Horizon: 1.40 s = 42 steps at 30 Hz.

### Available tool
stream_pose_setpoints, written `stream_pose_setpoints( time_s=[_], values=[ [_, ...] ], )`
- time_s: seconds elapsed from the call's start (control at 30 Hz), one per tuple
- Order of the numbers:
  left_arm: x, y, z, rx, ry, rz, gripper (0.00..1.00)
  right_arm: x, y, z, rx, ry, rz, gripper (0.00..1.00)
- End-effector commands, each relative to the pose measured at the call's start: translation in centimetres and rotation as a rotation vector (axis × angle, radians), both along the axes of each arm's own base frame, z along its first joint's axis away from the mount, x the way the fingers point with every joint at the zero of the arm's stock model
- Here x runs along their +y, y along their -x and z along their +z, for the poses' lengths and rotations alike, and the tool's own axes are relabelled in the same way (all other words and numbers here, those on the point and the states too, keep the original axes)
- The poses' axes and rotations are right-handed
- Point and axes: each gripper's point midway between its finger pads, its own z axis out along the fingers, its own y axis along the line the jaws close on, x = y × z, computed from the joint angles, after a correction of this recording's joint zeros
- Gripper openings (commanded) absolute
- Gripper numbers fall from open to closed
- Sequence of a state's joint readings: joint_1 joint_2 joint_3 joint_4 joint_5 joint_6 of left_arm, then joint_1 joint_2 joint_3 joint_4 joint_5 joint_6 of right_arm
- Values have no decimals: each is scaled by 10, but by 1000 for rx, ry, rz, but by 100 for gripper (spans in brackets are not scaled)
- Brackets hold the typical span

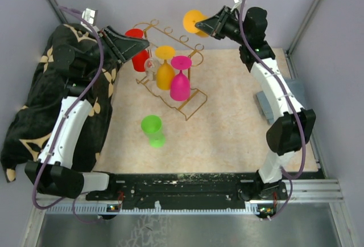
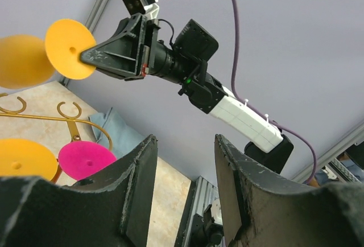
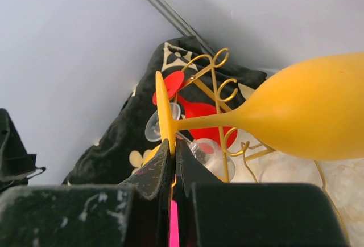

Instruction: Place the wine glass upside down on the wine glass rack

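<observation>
My right gripper point(image 1: 208, 26) point(image 3: 173, 151) is shut on the rim of the round foot point(image 3: 165, 107) of an orange wine glass point(image 1: 195, 20). The glass is held sideways in the air behind the rack, its bowl point(image 3: 310, 116) pointing away from the fingers. The gold wire wine glass rack point(image 1: 170, 33) point(image 3: 219, 85) stands at the back of the mat. A red point(image 1: 136, 53), a clear point(image 1: 151, 68), an orange point(image 1: 165, 70) and a pink glass point(image 1: 180, 85) hang in it upside down. My left gripper point(image 1: 142, 45) point(image 2: 182, 167) hovers open and empty at the rack's left end.
A green wine glass point(image 1: 152, 130) stands upright on the beige mat point(image 1: 227, 133) in front of the rack. A black flower-patterned cloth point(image 1: 28, 110) is heaped along the left side. A grey-blue folded cloth point(image 1: 265, 103) sits at the right edge, under my right arm.
</observation>
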<state>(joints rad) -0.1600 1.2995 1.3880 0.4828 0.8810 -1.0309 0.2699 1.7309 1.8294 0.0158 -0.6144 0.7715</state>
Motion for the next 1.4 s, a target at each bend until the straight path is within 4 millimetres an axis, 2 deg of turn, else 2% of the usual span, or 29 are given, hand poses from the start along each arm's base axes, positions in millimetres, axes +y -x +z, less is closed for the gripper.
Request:
stream_pose_setpoints(
  time_s=[0.0,0.4,0.67,1.03,1.37],
  values=[
    [4,10,4,-31,-9,9,51,1,1,38,-101,-44,17,0],
    [6,9,4,-26,-5,13,51,8,-23,13,30,-75,34,0],
    [7,9,2,-22,-6,18,51,10,-26,4,112,-94,46,0],
    [8,9,1,-22,-4,26,51,16,-18,3,160,-125,98,0],
    [9,10,-1,-13,0,27,51,27,-13,-9,208,-95,128,0]
  ],
)
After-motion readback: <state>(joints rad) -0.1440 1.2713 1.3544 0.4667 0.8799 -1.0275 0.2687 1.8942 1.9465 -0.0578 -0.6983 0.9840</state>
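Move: The right hand holds the orange wine glass by its base; a free hook on the rack's far rail lies about 9 cm below and 4 cm left, nearly straight ahead. The hung pink glass is some 7 cm left, 6 cm back and 17 cm down; the hung orange glass is 11 cm left, 3 cm back, equally low. From the idle left hand that hook is roughly 12 cm ahead, 12 cm right and 14 cm below. The right hand sinks about 4 cm forward-left towards the hook, tipping the still-pinched glass's bowl down some 15 degrees. ##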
